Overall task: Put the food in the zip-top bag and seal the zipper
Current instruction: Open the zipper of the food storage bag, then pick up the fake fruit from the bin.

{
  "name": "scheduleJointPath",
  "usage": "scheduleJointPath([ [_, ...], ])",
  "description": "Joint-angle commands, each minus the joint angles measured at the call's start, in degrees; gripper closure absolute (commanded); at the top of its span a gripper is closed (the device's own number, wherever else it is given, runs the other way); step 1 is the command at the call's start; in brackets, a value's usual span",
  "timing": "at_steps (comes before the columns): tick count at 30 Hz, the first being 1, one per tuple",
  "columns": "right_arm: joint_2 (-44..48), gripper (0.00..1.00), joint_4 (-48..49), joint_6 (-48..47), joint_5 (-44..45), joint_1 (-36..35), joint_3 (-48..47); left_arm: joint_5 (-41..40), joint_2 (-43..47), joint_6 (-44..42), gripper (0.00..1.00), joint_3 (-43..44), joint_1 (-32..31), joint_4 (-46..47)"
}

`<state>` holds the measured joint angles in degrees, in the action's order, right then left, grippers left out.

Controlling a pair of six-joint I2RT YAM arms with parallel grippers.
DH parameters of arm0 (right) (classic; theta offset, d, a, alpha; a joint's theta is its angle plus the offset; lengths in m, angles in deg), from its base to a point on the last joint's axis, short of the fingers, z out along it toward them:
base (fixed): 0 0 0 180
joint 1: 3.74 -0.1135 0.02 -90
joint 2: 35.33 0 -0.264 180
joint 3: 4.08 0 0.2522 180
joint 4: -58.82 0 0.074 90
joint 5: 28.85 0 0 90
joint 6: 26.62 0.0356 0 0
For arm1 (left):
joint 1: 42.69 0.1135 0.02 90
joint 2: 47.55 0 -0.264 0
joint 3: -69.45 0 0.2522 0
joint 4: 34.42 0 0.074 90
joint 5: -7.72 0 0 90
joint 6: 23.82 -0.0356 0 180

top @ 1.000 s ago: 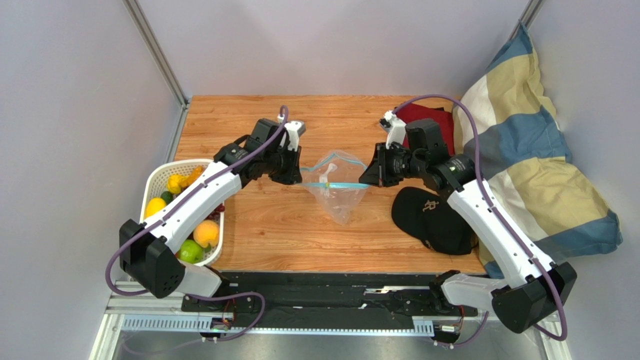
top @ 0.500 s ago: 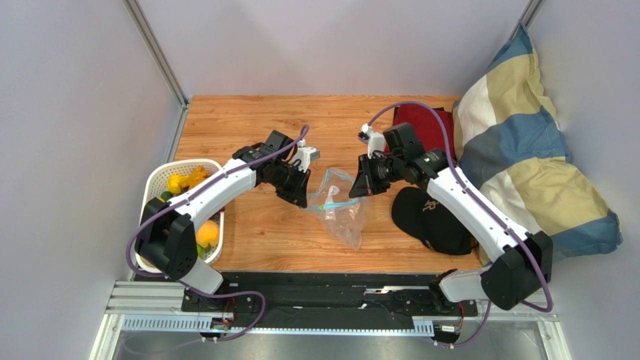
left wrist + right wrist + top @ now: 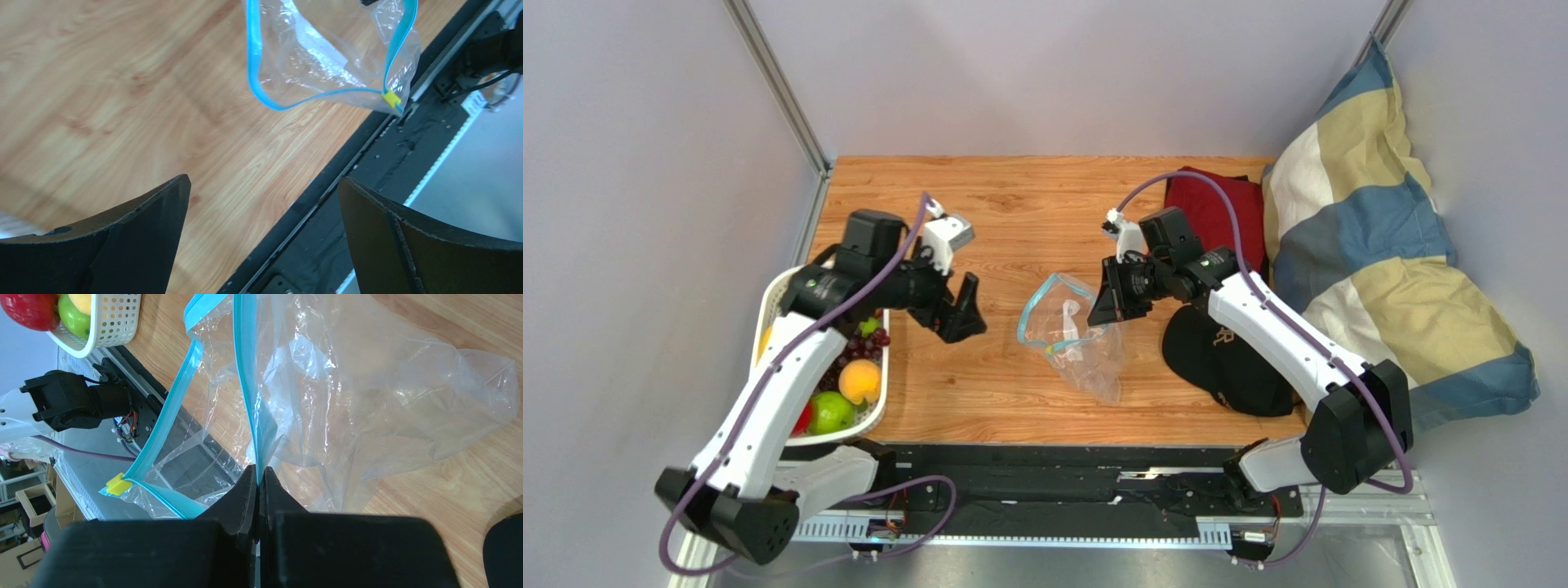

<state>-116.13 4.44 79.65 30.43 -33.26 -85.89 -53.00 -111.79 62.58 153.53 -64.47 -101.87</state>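
Note:
The clear zip-top bag (image 3: 1081, 349) hangs above the wooden table with its mouth gaping. Its blue zipper (image 3: 1033, 314) forms an open loop. My right gripper (image 3: 1097, 309) is shut on the zipper strip (image 3: 248, 410) at the bag's right side and holds that edge up. A yellow slider (image 3: 116, 485) sits at the zipper's end. My left gripper (image 3: 962, 316) hangs open and empty to the left of the bag (image 3: 331, 55), apart from it. The food lies in the white basket (image 3: 775, 300): grapes (image 3: 860, 346), a peach (image 3: 858, 380), a green apple (image 3: 832, 410).
A black cap (image 3: 1228, 355) lies just right of the bag, under my right arm. Behind it are a red cloth (image 3: 1216, 196) and a striped pillow (image 3: 1382, 245). The table's near edge meets a black rail (image 3: 368, 159).
My left gripper let go of the bag's mouth, opened, and drew back left toward the basket. The bag's mouth sagged into an open loop, held by my right gripper alone.

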Motion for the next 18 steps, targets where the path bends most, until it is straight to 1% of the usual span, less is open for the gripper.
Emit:
scheduleJointPath([
  [1,2.8,1.0,4.0,1.1,-1.4,-0.7,1.6,-3.8,4.2,-12.4,0.03,5.3,5.9,-17.0],
  [2,3.2,1.0,3.8,1.1,-1.6,-0.8,1.8,-5.7,4.6,-14.2,0.06,6.0,6.9,-19.6],
  [3,3.4,1.0,3.5,0.9,-1.8,-1.0,2.0,-10.8,5.2,-17.4,0.08,6.8,8.8,-22.1],
  [4,3.4,1.0,3.3,0.5,-2.0,-1.0,2.0,-13.6,5.6,-18.7,0.08,7.0,9.5,-26.3],
  [5,3.4,1.0,2.6,-0.3,-2.1,-1.2,2.2,-16.8,6.1,-20.6,0.08,7.1,10.0,-28.0],
  [6,3.5,1.0,2.3,-0.5,-2.2,-1.3,2.1,-23.8,7.5,-21.4,0.08,7.0,11.0,-30.9],
  [8,3.4,1.0,2.0,-0.8,-2.2,-1.5,2.1,-29.2,8.9,-23.6,0.07,7.1,11.9,-33.7],
  [9,3.5,1.0,1.9,-0.7,-2.2,-1.4,2.1,-35.7,9.7,-24.3,0.07,7.1,12.5,-37.0],
  [12,3.7,1.0,2.0,-1.1,-2.2,-1.9,2.0,-43.1,11.9,-26.9,0.06,7.2,14.5,-42.2],
  [14,3.6,1.0,1.7,-1.5,-1.8,-2.2,1.9,-46.4,13.5,-28.5,0.05,5.7,15.8,-42.8],
  [15,3.6,1.0,1.7,-1.9,-1.7,-2.3,1.7,-50.6,15.0,-29.3,0.05,2.7,16.0,-42.8],
  [18,3.8,1.0,1.2,-3.2,-0.7,-2.5,0.6,-54.6,16.7,-33.2,0.04,-3.8,18.7,-42.9],
])
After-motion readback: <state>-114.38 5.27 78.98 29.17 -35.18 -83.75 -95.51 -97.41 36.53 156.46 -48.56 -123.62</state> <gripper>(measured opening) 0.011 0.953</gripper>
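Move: The food basket's middle lies about 28 cm to the left of the left hand, level with it in reach and some 20 cm lower. In it, the orange fruit sits roughly 22 cm left and 6 cm back from that hand, the green apple 28 cm left and 12 cm back. The held bag's open mouth is some 15 cm to the hand's right and 9 cm below. From the right hand the basket is about 49 cm left, 2 cm back and 14 cm lower. Fast to the left, about 22 cm with a slight draw back at nearly constant height, the empty left hand swings away from the bag mouth to above the basket's right side, fingers wide open. As it goes, its wrist rolls some 50 degrees, bringing the fingers from right-and-down to almost straight down. The right hand keeps its pinch on the bag's zipper rim, easing back a centimetre or two. ##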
